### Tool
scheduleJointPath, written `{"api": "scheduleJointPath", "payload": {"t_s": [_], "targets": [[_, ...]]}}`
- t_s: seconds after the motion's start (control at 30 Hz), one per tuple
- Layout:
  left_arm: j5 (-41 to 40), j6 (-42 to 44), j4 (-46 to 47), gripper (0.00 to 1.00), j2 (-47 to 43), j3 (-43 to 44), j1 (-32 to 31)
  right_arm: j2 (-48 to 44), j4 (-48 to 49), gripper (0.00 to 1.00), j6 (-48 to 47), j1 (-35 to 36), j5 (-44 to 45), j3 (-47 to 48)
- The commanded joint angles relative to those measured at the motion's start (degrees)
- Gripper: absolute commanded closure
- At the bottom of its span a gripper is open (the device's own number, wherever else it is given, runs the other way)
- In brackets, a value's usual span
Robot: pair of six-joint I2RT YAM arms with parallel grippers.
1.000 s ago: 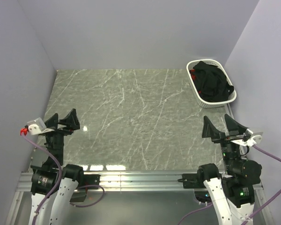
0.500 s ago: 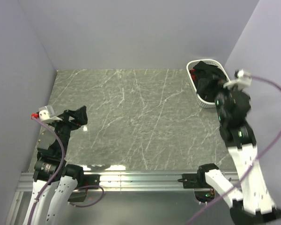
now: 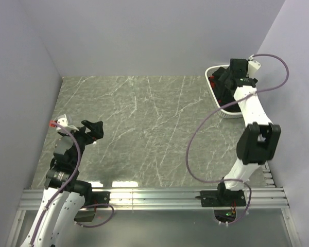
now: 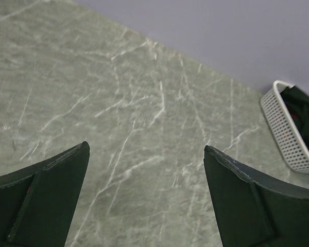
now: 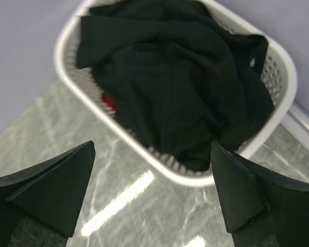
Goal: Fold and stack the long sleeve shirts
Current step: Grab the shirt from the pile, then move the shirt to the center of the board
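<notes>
The long sleeve shirts (image 5: 170, 87) are a crumpled heap of black fabric filling the white basket (image 5: 195, 177) at the table's far right corner. My right gripper (image 5: 152, 146) hangs open just above the basket's near rim, fingers wide apart, holding nothing. From above, the right arm reaches over the basket (image 3: 227, 113) and hides much of the shirts (image 3: 220, 93); the right gripper (image 3: 225, 80) sits over them. My left gripper (image 3: 91, 131) is open and empty over the table's near left part. Its own camera shows the left gripper (image 4: 145, 146) above bare marble.
A small red item (image 5: 109, 104) peeks from under the black fabric in the basket. Purple walls close in the grey marble table (image 3: 144, 123) at the back and on both sides. In the left wrist view the basket (image 4: 283, 128) stands far off at the right.
The right arm has swung up from the near edge and reached out over the basket. The left arm has turned and moved slightly toward the table's middle. Both grippers stayed open.
</notes>
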Motion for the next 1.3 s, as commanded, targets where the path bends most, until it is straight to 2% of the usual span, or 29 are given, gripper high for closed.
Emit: {"api": "scheduleJointPath", "payload": {"t_s": [0.0,0.2,0.3,0.33,0.4,0.43,0.5,0.53,0.6,0.77,0.93,1.1,1.27], "targets": [[-0.35,1.07,3.17,0.01,1.96,-0.51,-0.19,5.6,2.55,0.0,4.34,-2.58,0.98,4.86],[-1.4,2.21,2.73,0.01,3.72,-0.25,-0.19,14.58,7.74,0.03,6.71,-5.66,-2.88,6.18],[-1.41,2.74,2.55,0.01,4.95,0.19,-0.18,16.17,7.93,0.21,5.93,-6.37,-2.98,6.71],[-1.4,2.83,2.46,0.01,5.39,0.28,-0.19,15.99,7.75,0.4,4.88,-6.37,-2.37,7.06],[-1.32,2.92,2.46,0.01,5.57,0.37,-0.1,13.8,8.27,0.58,3.91,-6.37,-0.78,6.45],[-1.32,2.92,2.46,0.01,5.31,0.28,-0.18,12.49,9.06,0.72,2.08,-6.2,0.18,5.14],[-1.32,2.74,2.64,0.01,5.13,-0.07,-0.19,8.62,10.65,0.82,0.05,-5.93,0.45,4.43],[-1.49,2.74,2.73,0.01,5.04,-0.16,-0.19,7.39,10.74,0.91,-2.23,-5.67,1.67,4.95],[-1.14,2.74,2.55,0.01,5.04,-0.07,-0.19,4.22,10.73,0.97,-4.7,-3.74,3.35,5.74],[-1.05,2.65,2.11,0.02,5.31,0.28,-0.19,-3.68,15.38,1.0,-12.61,1.27,4.67,6.97],[-1.67,2.39,0.53,0.02,5.83,0.98,-0.19,-7.21,19.17,1.0,-23.05,11.19,4.42,12.93],[-2.19,2.13,-0.08,0.01,5.75,1.33,-0.19,-9.14,23.92,1.0,-28.97,19.72,-5.58,19.08],[-2.81,1.87,-0.52,0.01,5.13,1.42,-0.19,-5.73,24.27,1.0,-31.78,27.27,-17.02,28.32]]}}
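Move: Ahead of the open right hand by about 5 cm, some 4 cm to its right and 13 cm below, is the black long sleeve shirt on top of the pile. The white basket that holds it is centred about there too, some 17 cm below the hand. Red cloth shows in the basket about 9 cm ahead of the hand, 6 cm to its left and 13 cm below. From the left hand the shirt lies roughly 28 cm ahead, 63 cm to the right and 13 cm below. Diving about 11 cm into the basket, with a little forward and rightward reach, the right hand shuts its open fingers on the black shirt. It then lifts fast, some 40 cm up, swinging about 25 cm left and drawing slightly back while the fingers tip upward and turn counter-clockwise. The empty left hand, open, sinks roughly 3 cm over bare table. ##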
